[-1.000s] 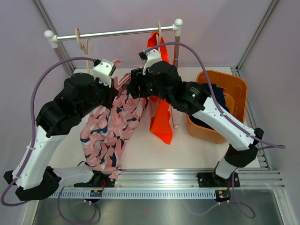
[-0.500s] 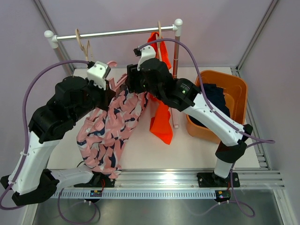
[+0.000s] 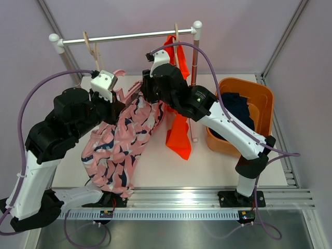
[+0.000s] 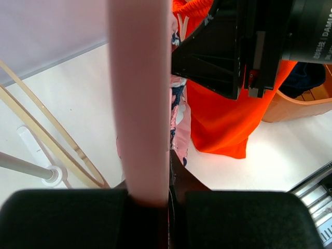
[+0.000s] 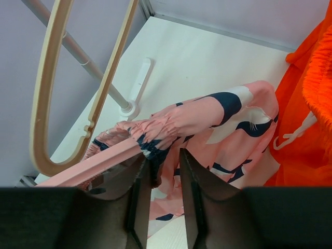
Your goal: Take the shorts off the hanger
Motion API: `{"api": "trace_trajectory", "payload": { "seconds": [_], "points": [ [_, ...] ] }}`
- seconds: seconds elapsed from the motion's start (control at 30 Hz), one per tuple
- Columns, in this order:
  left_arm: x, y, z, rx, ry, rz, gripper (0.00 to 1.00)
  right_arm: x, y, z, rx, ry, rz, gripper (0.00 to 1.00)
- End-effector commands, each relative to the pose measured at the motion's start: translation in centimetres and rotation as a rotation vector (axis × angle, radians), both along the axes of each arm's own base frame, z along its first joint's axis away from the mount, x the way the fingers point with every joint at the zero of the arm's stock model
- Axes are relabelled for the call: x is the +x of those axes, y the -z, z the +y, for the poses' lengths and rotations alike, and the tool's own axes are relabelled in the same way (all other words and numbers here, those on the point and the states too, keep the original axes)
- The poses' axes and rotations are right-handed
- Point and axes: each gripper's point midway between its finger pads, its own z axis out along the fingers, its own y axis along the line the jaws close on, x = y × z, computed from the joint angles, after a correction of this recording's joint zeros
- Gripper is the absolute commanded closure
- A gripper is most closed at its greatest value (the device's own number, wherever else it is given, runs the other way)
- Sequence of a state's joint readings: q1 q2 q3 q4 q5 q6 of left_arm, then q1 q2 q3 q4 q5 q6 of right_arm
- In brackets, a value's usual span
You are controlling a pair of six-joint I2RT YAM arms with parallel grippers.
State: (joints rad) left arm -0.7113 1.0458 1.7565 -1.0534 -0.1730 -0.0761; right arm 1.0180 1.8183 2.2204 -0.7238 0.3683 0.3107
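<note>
The pink patterned shorts [image 3: 122,148] hang from a pink hanger [image 3: 128,93], and my left gripper [image 3: 115,101] is shut on that hanger. In the left wrist view the hanger bar [image 4: 139,104] runs up out of the closed left gripper [image 4: 168,197]. My right gripper [image 3: 147,93] is at the waistband [image 5: 171,124]. Its jaws stand narrowly apart, and a fold of waistband drops between the tips of the right gripper [image 5: 164,155]. The orange shorts [image 3: 178,132] hang on a wooden hanger [image 3: 176,33] on the rail. The navy shorts [image 3: 238,106] lie in the bin.
A white rail [image 3: 129,36] on two posts crosses the back of the table, with a bare wooden hanger [image 3: 92,46] at its left end. An orange bin [image 3: 262,96] stands at the right. The orange shorts [image 5: 311,104] hang close beside the right gripper.
The right gripper moved slightly left to the pink shorts' waistband and its jaws narrowed. The left arm shifted left, carrying the hanger and shorts with it.
</note>
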Motion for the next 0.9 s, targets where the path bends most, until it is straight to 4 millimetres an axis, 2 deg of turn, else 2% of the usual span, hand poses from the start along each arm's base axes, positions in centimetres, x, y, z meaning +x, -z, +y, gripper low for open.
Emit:
{"api": "trace_trajectory", "payload": {
  "seconds": [0.0,0.13,0.37,0.57,0.87],
  "points": [
    [-0.8,-2.0,-0.3,-0.060,0.047,-0.055,1.00,1.6,-3.1,-0.6,0.080,0.039,-0.053,0.68],
    [-1.2,-1.9,-0.2,-0.059,0.055,-0.048,1.00,3.4,-3.5,-2.9,0.063,0.111,-0.062,0.89],
    [-2.7,-2.5,-0.1,-0.100,0.093,-0.058,1.00,7.2,-3.8,-7.7,0.069,0.232,-0.047,1.00],
    [-3.8,-3.4,0.2,-0.129,0.123,-0.081,1.00,9.5,-4.1,-10.3,0.054,0.309,-0.059,1.00],
    [-6.8,-6.5,1.3,-0.222,0.192,-0.174,1.00,11.0,-2.9,-10.9,0.025,0.331,-0.040,1.00]
  ]
}}
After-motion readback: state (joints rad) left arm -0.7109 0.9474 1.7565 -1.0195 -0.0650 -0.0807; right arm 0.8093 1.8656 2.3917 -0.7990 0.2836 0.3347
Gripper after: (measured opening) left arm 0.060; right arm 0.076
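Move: The pink patterned shorts' waistband end sits right at the right hand's open fingertips, some 2 cm ahead, 2 cm to its left and about 1 cm lower. From that hand the orange shorts hang roughly 10 cm ahead, 12 cm to the right and 10 cm lower; the empty wooden hanger is about 8 cm ahead and 15 cm to the left, 5 cm below. From the left hand, already gripping the pink hanger, the waistband end lies about 7 cm ahead and 7 cm to the right, nearly level. The right fingers close on the waistband end of the pink shorts and pinch it, then draw it forward and to the right, about 6 cm each way and 3 cm up, towards the orange shorts, turning some 10 degrees clockwise. The left hand keeps its grip on the pink hanger and eases back and up, about 3 cm each, away from the right hand. ##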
